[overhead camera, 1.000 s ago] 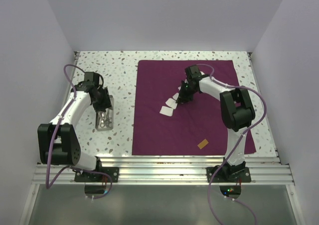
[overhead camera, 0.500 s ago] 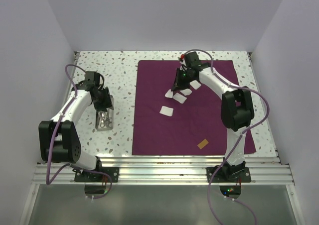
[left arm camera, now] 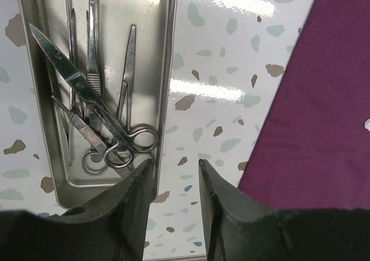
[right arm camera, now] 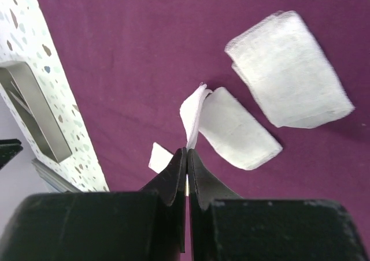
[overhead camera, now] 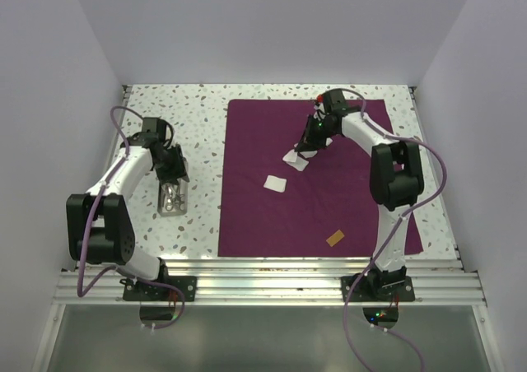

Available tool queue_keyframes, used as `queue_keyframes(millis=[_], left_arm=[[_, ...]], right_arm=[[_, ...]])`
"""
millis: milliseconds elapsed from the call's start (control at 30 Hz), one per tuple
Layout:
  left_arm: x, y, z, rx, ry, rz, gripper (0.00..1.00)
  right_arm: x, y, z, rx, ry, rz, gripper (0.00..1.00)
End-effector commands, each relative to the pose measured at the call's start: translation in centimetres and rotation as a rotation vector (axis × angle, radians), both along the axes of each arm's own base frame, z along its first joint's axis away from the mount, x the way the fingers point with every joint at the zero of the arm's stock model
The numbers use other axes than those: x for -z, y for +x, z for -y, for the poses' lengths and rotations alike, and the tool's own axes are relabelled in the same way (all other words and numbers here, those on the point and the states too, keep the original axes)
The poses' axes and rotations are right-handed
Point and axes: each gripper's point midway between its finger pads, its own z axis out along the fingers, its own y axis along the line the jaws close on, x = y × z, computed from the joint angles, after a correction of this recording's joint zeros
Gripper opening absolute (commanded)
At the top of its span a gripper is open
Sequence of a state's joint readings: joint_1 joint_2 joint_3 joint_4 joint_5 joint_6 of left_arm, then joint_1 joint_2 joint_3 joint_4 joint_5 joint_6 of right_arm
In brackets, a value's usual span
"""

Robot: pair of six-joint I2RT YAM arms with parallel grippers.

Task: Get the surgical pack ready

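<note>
The purple cloth [overhead camera: 346,199] lies flat across the right half of the table. My right gripper [right arm camera: 188,150] hangs above it, shut on the edge of one white gauze square [right arm camera: 194,115] that stands up from the fingertips. Under it lie more gauze squares [right arm camera: 240,128], [right arm camera: 289,70], seen from the top as one [overhead camera: 296,160] and another [overhead camera: 275,183]. The steel tray [left arm camera: 167,70] rests on the speckled table left of the cloth, holding scissors [left arm camera: 75,82] and forceps [left arm camera: 128,64]. My left gripper [left arm camera: 173,166] is open at the tray's right edge, with only bare table between its fingers.
A small orange-brown tab [overhead camera: 334,239] lies on the cloth near its front edge. White walls close in the table on the left, back and right. The tray [overhead camera: 174,210] sits close to the left arm, about a hand's width from the cloth's left edge.
My right gripper has risen from the row of gauze with one square pinched, swung toward the back, then a little right. The gauze below has shifted. The left arm has barely moved.
</note>
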State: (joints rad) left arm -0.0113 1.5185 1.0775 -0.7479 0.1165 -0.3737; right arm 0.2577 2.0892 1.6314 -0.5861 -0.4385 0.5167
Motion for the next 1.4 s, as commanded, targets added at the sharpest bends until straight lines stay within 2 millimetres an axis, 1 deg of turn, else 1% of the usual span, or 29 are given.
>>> queue_keyframes(millis=[0, 333, 567, 700, 900, 1133, 1367], left_arm=[[-1.4, 1.9, 0.0, 0.018, -0.013, 0.061, 0.41], [-1.4, 2.0, 0.0, 0.019, -0.015, 0.058, 0.4], [-1.3, 2.0, 0.1, 0.015, -0.017, 0.057, 0.4], [-1.2, 1.9, 0.1, 0.012, -0.021, 0.055, 0.4], [-1.2, 2.0, 0.3, 0.007, -0.03, 0.054, 0.4], [-1.1, 2.0, 0.4, 0.004, -0.036, 0.052, 0.4], [-1.1, 1.9, 0.4, 0.001, -0.038, 0.051, 0.4]], right_arm=[[0.2, 0.4, 0.0, 0.012, 0.058, -0.013, 0.0], [2.2, -0.6, 0.9, 0.026, 0.041, -0.073, 0.0], [3.0, -0.6, 1.9, 0.035, 0.016, -0.083, 0.0], [3.8, -1.1, 2.7, 0.044, 0.006, -0.103, 0.0], [4.0, -1.1, 3.3, 0.048, 0.003, -0.104, 0.0], [4.0, -1.0, 3.4, 0.044, 0.01, -0.108, 0.0], [4.7, -1.0, 3.7, 0.042, -0.008, -0.114, 0.0]])
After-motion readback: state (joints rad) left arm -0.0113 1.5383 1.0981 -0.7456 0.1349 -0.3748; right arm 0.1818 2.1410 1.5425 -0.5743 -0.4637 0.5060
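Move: The shut right fingers hold a gauze pad by its edge. The pad it is taken to lies about 6 cm below the hand, roughly 2 cm to its right and level with it fore and aft. Along the slanting row, the next pad is some 4 cm ahead and 4 cm right of the hand, and the nearest-in pad is 6 cm back and 4 cm left. From the left hand the target pad lies about 11 cm ahead, 33 cm right and 6 cm below. The right hand lowers its pinched gauze onto the pad just to its right, shifting about a centimetre right at first, then sinking some 5 cm in all while working about 3.5 cm to the right, with a pause in the rightward drift before the last bit of descent. The fingers stay shut on the gauze's edge and tip slightly further down, by 5 to 10 degrees, ending low at the near right edge of the target pad with the held gauze laid over it. ##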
